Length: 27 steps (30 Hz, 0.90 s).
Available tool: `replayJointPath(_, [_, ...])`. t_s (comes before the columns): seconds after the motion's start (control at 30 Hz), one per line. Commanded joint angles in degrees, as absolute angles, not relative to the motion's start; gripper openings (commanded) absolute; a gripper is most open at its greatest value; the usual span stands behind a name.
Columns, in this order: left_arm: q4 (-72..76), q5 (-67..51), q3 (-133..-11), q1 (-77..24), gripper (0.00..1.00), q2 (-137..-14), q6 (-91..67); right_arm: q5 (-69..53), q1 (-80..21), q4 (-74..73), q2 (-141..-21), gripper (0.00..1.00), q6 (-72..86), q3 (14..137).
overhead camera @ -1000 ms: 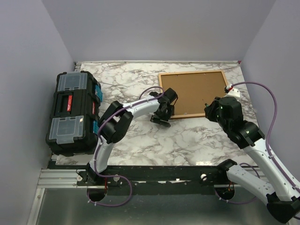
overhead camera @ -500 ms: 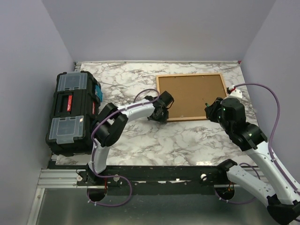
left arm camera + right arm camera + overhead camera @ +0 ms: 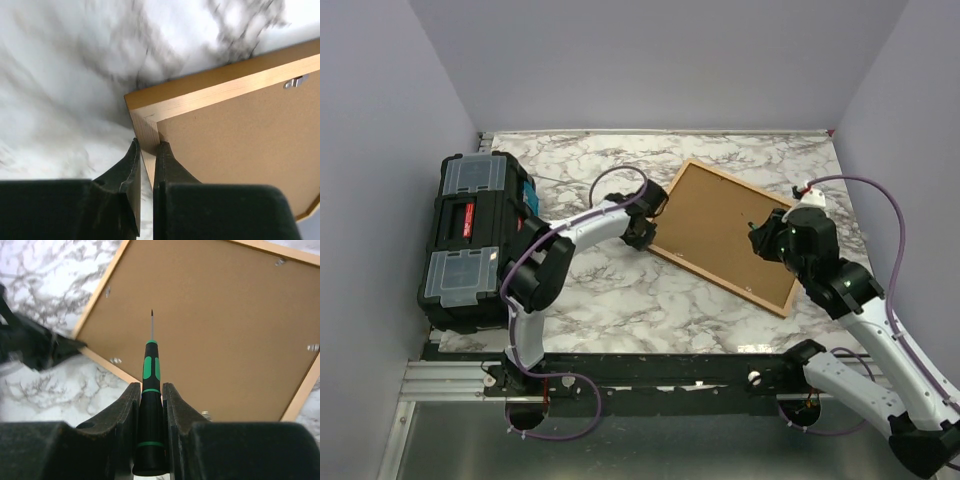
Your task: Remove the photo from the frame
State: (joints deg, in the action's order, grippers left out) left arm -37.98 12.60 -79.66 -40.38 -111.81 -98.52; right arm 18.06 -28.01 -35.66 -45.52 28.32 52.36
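Note:
The frame [image 3: 718, 283] lies face down and askew on the marble table, its brown backing board [image 3: 720, 235] facing up. The photo is hidden beneath the board. My left gripper [image 3: 642, 232] is shut on the frame's near-left corner; in the left wrist view its fingers [image 3: 147, 145] pinch the wooden rail [image 3: 215, 92] on both sides. My right gripper [image 3: 151, 387] hovers over the board's right part, shut on a black-and-green screwdriver [image 3: 151, 370] whose tip points at the board [image 3: 215, 330]. Small metal clips [image 3: 115, 360] sit along the frame's inner edge.
A black toolbox [image 3: 475, 240] stands at the table's left edge, close to the left arm. Purple walls enclose the table on the left, back and right. A purple cable [image 3: 880, 200] loops off the right arm.
My left gripper has closed on the frame's corner and moved left. The frame has swung from square to askew. The right gripper has kept the screwdriver over the board.

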Motion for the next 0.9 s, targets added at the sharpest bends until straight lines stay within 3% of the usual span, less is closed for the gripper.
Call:
replayJointPath(0.0, [-41.78,14.37,-84.55,-33.16,0.00,-110.89,-69.43,6.55,-27.69,-32.61,-48.11,0.01,23.63,49.35])
replayJointPath(0.23, [-34.51,1.36,-86.50,-26.46,0.00,-113.35,-45.89,-5.46,-27.86,-26.29,-53.52,0.00,24.37,45.58])
replayJointPath(0.43, [-43.70,-6.18,-100.44,-25.27,0.00,-121.78,-31.46,-6.66,-30.70,-19.48,-58.18,0.01,25.55,42.60])
replayJointPath(0.87, [-46.51,-9.93,-102.38,-22.94,0.00,-125.23,-29.18,14.24,-47.45,-4.64,-77.59,0.00,35.36,46.38])
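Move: The frame lies back side up, one end of a long side already pinched in the left fingers; its middle is about 25 cm to the left hand's right and 2 cm ahead. From that hand the short-side clip sits 11 cm ahead and 8 cm right, the toolbox some 44 cm left, level. From the right hand, holding the screwdriver, the frame's middle is about 12 cm straight ahead and 20 cm below, and the long-side clip 6 cm ahead, 15 cm left. The frame is swung clockwise by its pinched corner: the left hand keeps its grip, sweeps forward and left, then eases slightly back right, about 10 cm net, turning some 50 degrees clockwise. Meanwhile the right hand, still gripping the screwdriver, travels left and down about equally over the frame's back, pointing more steeply down and turning counter-clockwise. ##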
